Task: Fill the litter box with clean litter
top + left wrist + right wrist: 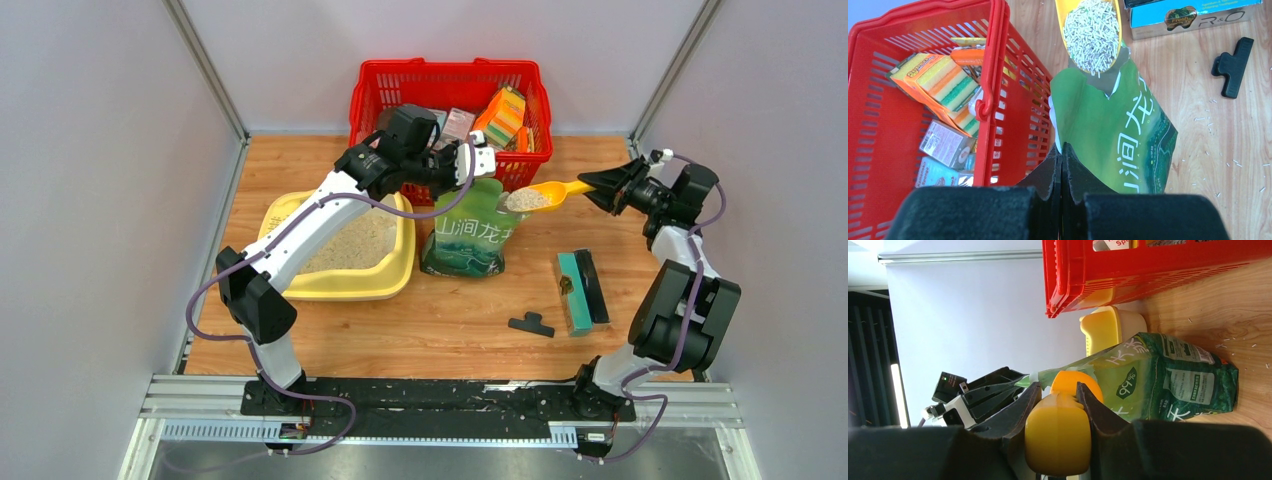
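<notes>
The pale-yellow litter box [340, 288] lies at the left with a layer of beige clean litter [358, 246] in it; my left arm crosses above it. My left gripper [1061, 150] is shut on the top edge of the green bag [1113, 135], which stands upright just right of the box [1103, 327]. My right gripper [1058, 390] is shut on the handle of the yellow-orange scoop [1058, 435]. The scoop's bowl [530, 198] hangs over the bag's open mouth, heaped with litter [1091, 30].
A red mesh basket [450, 90] with packets stands at the back, close behind the bag. A teal and black box [582, 290] and a black clip [531, 324] lie on the wood to the right. Stray grains [1220, 165] dot the table.
</notes>
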Motion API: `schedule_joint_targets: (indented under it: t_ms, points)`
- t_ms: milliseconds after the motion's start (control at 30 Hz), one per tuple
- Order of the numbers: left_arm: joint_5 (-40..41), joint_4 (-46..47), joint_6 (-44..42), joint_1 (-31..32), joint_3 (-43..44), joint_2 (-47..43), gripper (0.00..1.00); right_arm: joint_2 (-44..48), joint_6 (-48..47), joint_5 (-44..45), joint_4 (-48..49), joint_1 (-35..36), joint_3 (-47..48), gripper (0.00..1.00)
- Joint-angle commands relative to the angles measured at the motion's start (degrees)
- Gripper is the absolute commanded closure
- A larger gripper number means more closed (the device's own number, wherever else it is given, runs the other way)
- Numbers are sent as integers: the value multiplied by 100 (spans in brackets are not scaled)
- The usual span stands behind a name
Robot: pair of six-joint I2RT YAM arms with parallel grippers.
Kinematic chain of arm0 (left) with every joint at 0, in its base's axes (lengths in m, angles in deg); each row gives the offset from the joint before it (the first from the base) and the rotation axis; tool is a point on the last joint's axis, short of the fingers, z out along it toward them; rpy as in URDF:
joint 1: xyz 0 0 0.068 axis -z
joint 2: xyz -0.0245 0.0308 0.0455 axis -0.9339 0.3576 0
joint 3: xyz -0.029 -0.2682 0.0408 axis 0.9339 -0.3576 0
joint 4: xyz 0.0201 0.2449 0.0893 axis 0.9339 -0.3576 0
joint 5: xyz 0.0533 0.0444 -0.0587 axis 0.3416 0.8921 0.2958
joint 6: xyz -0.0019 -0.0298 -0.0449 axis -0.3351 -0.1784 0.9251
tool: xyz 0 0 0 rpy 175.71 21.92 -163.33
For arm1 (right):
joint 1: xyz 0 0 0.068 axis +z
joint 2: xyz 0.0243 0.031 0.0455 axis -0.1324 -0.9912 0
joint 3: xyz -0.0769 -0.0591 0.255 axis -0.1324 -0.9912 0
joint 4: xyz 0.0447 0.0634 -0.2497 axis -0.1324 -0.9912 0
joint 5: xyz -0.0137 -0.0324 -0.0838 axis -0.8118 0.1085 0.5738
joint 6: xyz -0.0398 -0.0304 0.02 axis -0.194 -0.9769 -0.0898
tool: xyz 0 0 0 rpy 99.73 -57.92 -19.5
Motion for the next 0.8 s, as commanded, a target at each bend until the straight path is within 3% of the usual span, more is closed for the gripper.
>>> schedule_joint_targets:
  t_ms: [0, 267, 567, 767]
  points:
    - [80, 1020, 6, -32, 210, -442, 98, 44, 284, -176, 353, -98, 266, 100]
    - [309, 1187, 138, -32, 245, -302, 96, 123, 442, -220, 458, -133, 231, 100]
    - [344, 1126, 332, -32, 394, -214, 61, 264, 899, -202, 740, -125, 266, 100]
    - [449, 985, 279, -24, 491, -231, 54, 237, 1145, -149, 933, -125, 362, 100]
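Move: The litter bag hangs by its top edge between the left fingers, its middle 5 cm nearer the base and 13 cm below; the heaped scoop bowl is some 11 cm right, 2 nearer and 7 lower, and the basket about 18 ahead, 3 left and 19 below. From the right hand, holding the scoop, the litter box lies roughly 48 cm left, 10 nearer and 20 below, and the bag 23 left, 9 nearer and 12 below. The bag's top edge is let go: after a slow creep forward, the left fingers open to nearly half and the hand lifts away, about 5 cm up and 2.5 cm forward towards the basket side, fingertips tipping up some 10 degrees. Meanwhile the right hand keeps its grip on the scoop handle and raises the loaded bowl barely 2 cm beside the bag's mouth. ##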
